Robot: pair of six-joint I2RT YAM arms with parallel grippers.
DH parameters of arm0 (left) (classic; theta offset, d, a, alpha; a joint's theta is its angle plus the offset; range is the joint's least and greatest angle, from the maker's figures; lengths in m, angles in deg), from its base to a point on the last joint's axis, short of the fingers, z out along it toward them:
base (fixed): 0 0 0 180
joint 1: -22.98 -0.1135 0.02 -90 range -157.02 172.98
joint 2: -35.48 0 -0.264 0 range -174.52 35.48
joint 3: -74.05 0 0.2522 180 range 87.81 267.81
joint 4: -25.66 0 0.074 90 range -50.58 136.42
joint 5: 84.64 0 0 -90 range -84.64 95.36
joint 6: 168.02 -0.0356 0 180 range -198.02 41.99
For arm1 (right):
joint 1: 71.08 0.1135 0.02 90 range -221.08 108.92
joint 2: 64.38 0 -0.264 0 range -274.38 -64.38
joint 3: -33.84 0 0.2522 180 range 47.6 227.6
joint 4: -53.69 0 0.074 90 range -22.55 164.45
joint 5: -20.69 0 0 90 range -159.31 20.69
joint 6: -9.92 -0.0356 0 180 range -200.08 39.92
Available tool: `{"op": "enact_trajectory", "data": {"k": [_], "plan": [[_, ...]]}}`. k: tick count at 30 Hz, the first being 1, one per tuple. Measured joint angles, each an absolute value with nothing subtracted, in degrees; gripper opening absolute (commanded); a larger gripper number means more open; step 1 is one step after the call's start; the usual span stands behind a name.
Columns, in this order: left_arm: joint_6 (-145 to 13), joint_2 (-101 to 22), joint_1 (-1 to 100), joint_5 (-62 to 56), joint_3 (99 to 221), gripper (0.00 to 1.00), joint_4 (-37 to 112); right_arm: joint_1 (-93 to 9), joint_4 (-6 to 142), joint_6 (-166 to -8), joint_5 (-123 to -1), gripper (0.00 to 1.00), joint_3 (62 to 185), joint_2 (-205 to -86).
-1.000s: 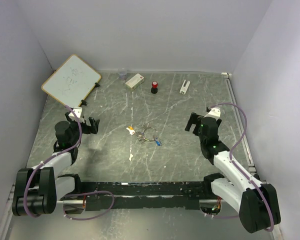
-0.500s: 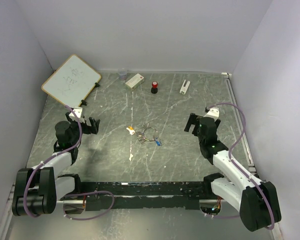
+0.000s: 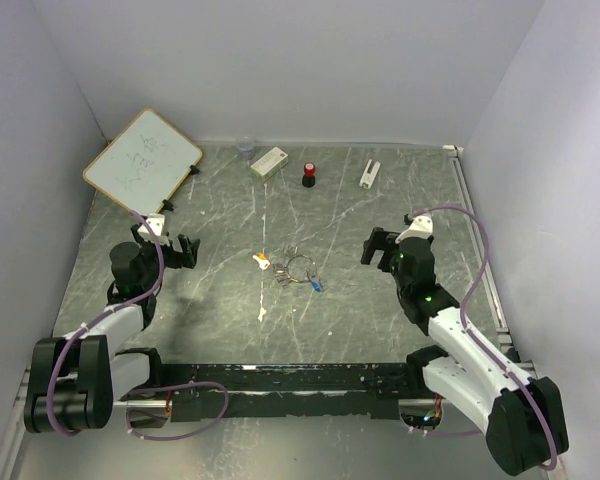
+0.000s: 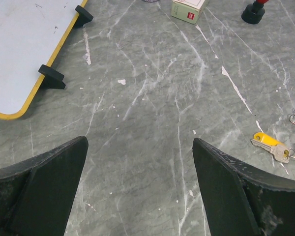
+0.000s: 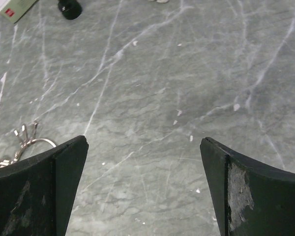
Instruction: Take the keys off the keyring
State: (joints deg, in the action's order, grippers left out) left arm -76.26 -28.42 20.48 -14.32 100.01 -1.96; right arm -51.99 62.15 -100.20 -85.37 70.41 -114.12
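Observation:
The keyring (image 3: pixel 298 267) lies on the marbled grey table near the middle, a thin silvery ring with keys around it. An orange-yellow-headed key (image 3: pixel 262 262) lies at its left, and a blue-headed key (image 3: pixel 317 284) at its lower right. The left wrist view shows the yellow key (image 4: pixel 269 144) at the right edge. The ring (image 5: pixel 32 144) shows at the left of the right wrist view. My left gripper (image 3: pixel 183 251) sits open left of the keys, holding nothing. My right gripper (image 3: pixel 376 246) is open to their right, empty too.
A small whiteboard (image 3: pixel 142 163) leans at the back left. Along the back stand a white box (image 3: pixel 269 161), a red-capped black bottle (image 3: pixel 309 175), a small clear cup (image 3: pixel 245 148) and a white clip-like piece (image 3: pixel 369 174). A metal rail (image 3: pixel 473 240) runs along the right edge.
The right arm has shifted a little to the left, toward the keys. The left arm and the keys have not moved.

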Motion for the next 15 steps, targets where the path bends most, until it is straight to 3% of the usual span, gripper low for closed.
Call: {"op": "enact_trajectory", "data": {"k": [7, 12, 15], "plan": [[-76.2, -28.3, 20.5, -14.1, 100.0, 0.99, -1.0, -47.1, 61.6, -99.7, -81.7, 0.69, 70.4, -114.5], [-76.2, -28.3, 20.5, -14.0, 100.0, 0.99, -0.8, -41.6, 59.9, -99.6, -81.2, 0.62, 70.4, -119.8], [-76.2, -28.3, 20.5, -13.8, 100.0, 0.99, -0.7, -36.8, 59.6, -99.5, -82.5, 0.63, 70.7, -124.8]]}}
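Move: Off to the right hand's left, about 21 cm away and 4 cm nearer the base, the keyring lies on the table some 12 cm below the hand. Its blue tag is nearer, roughly 17 cm left and 7 cm back; the yellow tag is beyond the ring, about 29 cm left and 2 cm back. From the left hand the keyring lies about 29 cm to the right, 4 cm back and 10 cm below. Sweeping about 9 cm left towards the keyring, the right hand stays level at first, then also sinks some 4 cm and eases back a little. It turns nearly 20 degrees counter-clockwise and ends with its fingertips tipped slightly further down, while the empty fingers narrow from wide open to roughly 60 percent. It touches nothing. ##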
